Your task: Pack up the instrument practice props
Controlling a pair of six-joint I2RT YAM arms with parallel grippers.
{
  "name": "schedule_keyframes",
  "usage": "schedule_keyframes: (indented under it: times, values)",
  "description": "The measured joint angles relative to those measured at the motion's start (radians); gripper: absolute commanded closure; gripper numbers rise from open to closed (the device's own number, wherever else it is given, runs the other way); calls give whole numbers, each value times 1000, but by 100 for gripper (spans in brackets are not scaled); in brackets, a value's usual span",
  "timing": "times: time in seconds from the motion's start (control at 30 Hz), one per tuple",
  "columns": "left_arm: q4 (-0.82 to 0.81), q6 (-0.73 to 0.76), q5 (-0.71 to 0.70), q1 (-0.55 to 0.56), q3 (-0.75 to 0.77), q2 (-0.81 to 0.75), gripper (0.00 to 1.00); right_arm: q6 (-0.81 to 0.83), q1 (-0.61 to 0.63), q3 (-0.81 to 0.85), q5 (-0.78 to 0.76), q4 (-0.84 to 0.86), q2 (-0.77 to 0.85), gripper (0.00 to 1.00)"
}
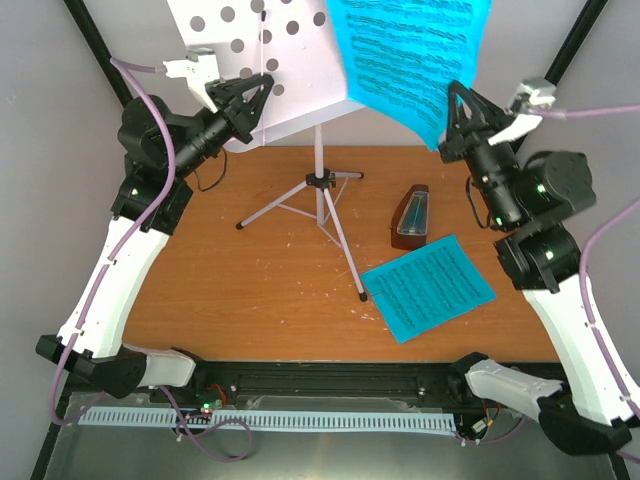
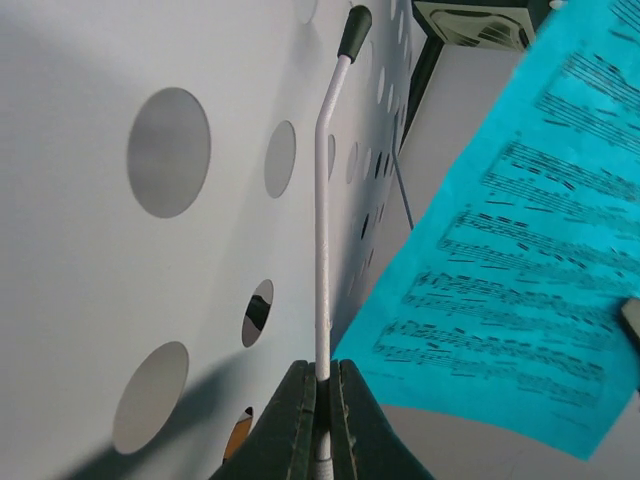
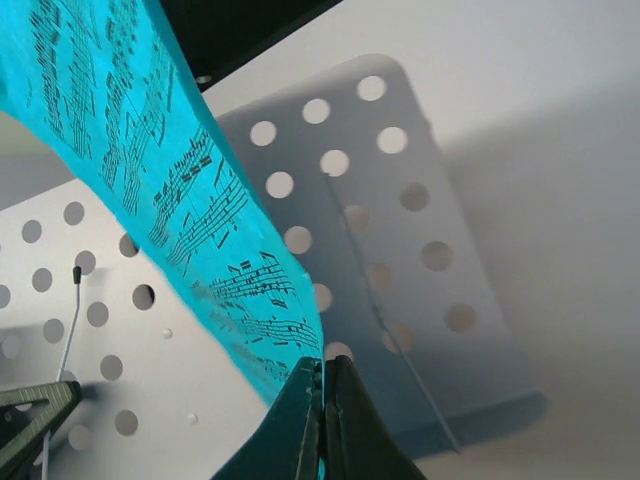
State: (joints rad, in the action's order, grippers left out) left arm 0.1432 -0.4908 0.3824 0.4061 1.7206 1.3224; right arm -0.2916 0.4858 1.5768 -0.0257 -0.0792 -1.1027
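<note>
The silvery music stand [image 1: 320,185] stands on its tripod at the table's back, its perforated desk [image 1: 290,70] tilted. My left gripper [image 1: 262,92] is shut on the stand's thin wire page holder [image 2: 322,250], which runs up between the jaws beside the desk [image 2: 80,250]. My right gripper [image 1: 455,100] is shut on the lower corner of a cyan sheet-music page [image 1: 415,50], held up in front of the desk [image 3: 200,380]; the page [image 3: 150,170] enters the closed jaws. A second cyan page [image 1: 430,285] lies flat on the table. The brown metronome [image 1: 411,217] stands beside it.
Black frame posts [image 1: 95,45] rise at both back corners against grey walls. A slotted white rail [image 1: 270,418] and cables run along the near edge between the arm bases. The tripod's legs [image 1: 345,250] spread across the wooden table's middle.
</note>
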Motion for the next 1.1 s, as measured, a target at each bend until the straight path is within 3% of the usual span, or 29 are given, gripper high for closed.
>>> schedule_keyframes:
  times: [0.23, 0.67, 0.9, 1.1]
  values:
    - [0, -25, -23, 0, -4, -2, 82, 5, 0, -151, -80, -35, 179, 97]
    - [-21, 3, 43, 2, -73, -46, 20, -106, 0, -308, -88, -260, 407, 97]
    - [30, 82, 32, 3, -95, -104, 4, -209, 0, -586, -110, -371, 588, 97]
    - [-21, 91, 70, 3, -254, -242, 3, -354, 0, -877, -93, -393, 630, 97]
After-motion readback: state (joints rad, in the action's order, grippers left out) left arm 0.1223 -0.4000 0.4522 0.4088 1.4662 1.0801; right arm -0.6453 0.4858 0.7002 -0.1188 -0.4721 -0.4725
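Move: The music sheet already pinched in the right fingers has to come down onto the sheet lying on the table, whose middle is about 48 cm below that hand, 2 cm back and 7 cm to its right. On the table too, the metronome stands some 19 cm ahead and 6 cm right of the hand, the tripod's front foot about 4 cm back and 7 cm left. The left hand still grips the stand's page clip; from it the lying sheet is roughly 31 cm right, 7 cm back and 46 cm down. The held music sheet is drawn away from the stand and lowered towards the sheet on the table: the right hand, keeping its pinch on the edge, first pulls some 8 cm back and 6 cm right while sinking, then drops steeply, about 30 cm down in all, fingers tipping down some 40 degrees. Partway through, the left fingers open wide, let go of the page clip and back off about 6 cm, sinking a little. ##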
